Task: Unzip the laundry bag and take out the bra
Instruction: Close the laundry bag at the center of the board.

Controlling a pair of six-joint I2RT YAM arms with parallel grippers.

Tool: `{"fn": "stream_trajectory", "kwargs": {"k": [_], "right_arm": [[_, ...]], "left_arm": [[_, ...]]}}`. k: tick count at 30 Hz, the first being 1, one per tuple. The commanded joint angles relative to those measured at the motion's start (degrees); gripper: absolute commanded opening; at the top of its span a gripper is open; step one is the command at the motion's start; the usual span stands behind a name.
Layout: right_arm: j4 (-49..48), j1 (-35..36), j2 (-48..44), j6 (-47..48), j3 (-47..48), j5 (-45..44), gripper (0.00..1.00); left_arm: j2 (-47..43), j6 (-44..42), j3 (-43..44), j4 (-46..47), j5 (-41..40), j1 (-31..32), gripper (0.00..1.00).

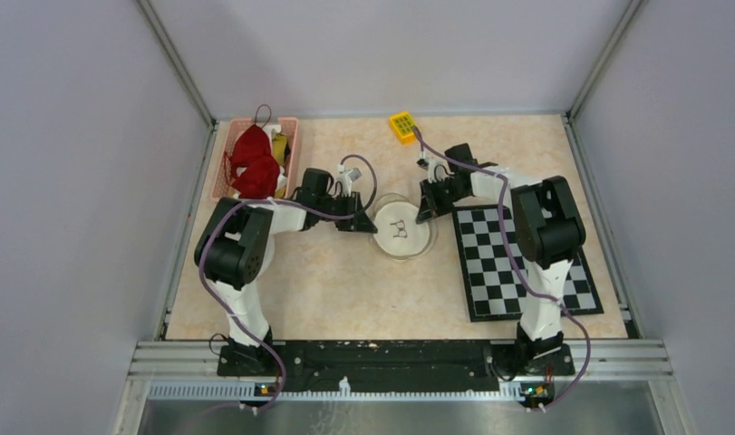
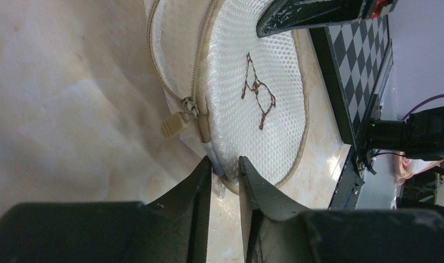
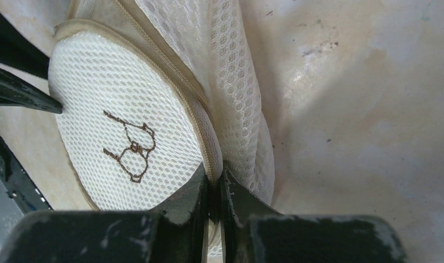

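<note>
The round white mesh laundry bag (image 1: 401, 231) lies mid-table, with a brown bra outline stitched on its top. In the left wrist view the bag (image 2: 258, 126) shows its zipper slider and beige pull tab (image 2: 173, 125) on the side wall. My left gripper (image 2: 225, 165) is closing on the bag's rim just below that tab. My right gripper (image 3: 215, 178) pinches the zipper seam on the bag's (image 3: 99, 98) opposite side. In the top view the left gripper (image 1: 362, 222) and right gripper (image 1: 427, 213) flank the bag. The bra itself is hidden.
A pink basket (image 1: 293, 136) with red clothing stands at the back left, close to the left arm. A yellow block (image 1: 402, 127) sits at the back centre. A black-and-white checkerboard mat (image 1: 517, 263) lies under the right arm.
</note>
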State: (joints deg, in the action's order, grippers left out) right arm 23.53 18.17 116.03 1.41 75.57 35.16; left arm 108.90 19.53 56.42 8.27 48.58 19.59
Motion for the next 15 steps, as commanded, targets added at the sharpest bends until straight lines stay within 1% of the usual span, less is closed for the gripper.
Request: {"fn": "stream_trajectory", "kwargs": {"k": [1,3,5,6,8,11,13,15], "right_arm": [[-0.5,0.3,-0.4,4.0,2.7,-5.5,0.11],[-0.9,0.3,-1.7,4.6,2.9,-5.4,0.14],[-0.8,0.3,-2.8,5.3,3.0,-4.9,0.20],[-0.2,0.3,-3.2,5.7,3.0,-4.4,0.25],[2.4,0.3,-4.0,7.0,3.3,-2.9,0.31],[4.7,0.3,-6.5,8.6,2.7,-0.1,0.40],[5.2,0.2,-8.9,9.5,1.8,1.5,0.44],[5.7,0.2,-11.7,10.5,1.2,2.9,0.49]], "left_arm": [[-8.2,3.2,-4.8,1.8,1.1,0.0,0.23],[-10.3,3.2,-6.4,1.4,0.3,-0.2,0.18],[-12.0,1.4,-7.2,-0.1,-1.7,-0.2,0.11],[-12.6,-0.1,-7.1,-1.4,-2.4,-0.1,0.07],[-13.0,-3.9,-6.2,-5.0,-4.3,-0.1,0.00],[-13.2,-8.6,-5.3,-8.0,-4.1,-0.2,0.00],[-14.1,-11.9,-5.2,-10.1,-4.2,0.0,0.00],[-15.1,-15.5,-4.7,-11.3,-5.0,0.1,0.00]]}}
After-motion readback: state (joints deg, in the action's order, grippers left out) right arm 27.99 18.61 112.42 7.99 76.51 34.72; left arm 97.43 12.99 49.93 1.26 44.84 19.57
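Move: The laundry bag's light fabric tab at the zipper end lies between the left fingertips, which have not yet shut on it. The zipper pull sits about 3 cm ahead and 2 cm to the right, just below fingertip height; the laundry bag's middle is roughly 7 cm right, level with the hand. From the right hand, still pinching the opposite rim, the bag's middle lies about 4 cm left and 3 cm back, the chessboard's some 27 cm right and 10 cm back. The fabric tab gets pinched as the left fingers shut fully, while the left hand draws back about 3 cm and left 2 cm, lifting some 2.5 cm before easing down again by 1 cm. Meanwhile the right fingers open to nearly half, letting go of the bag's rim, and that hand rises about 2 cm. ##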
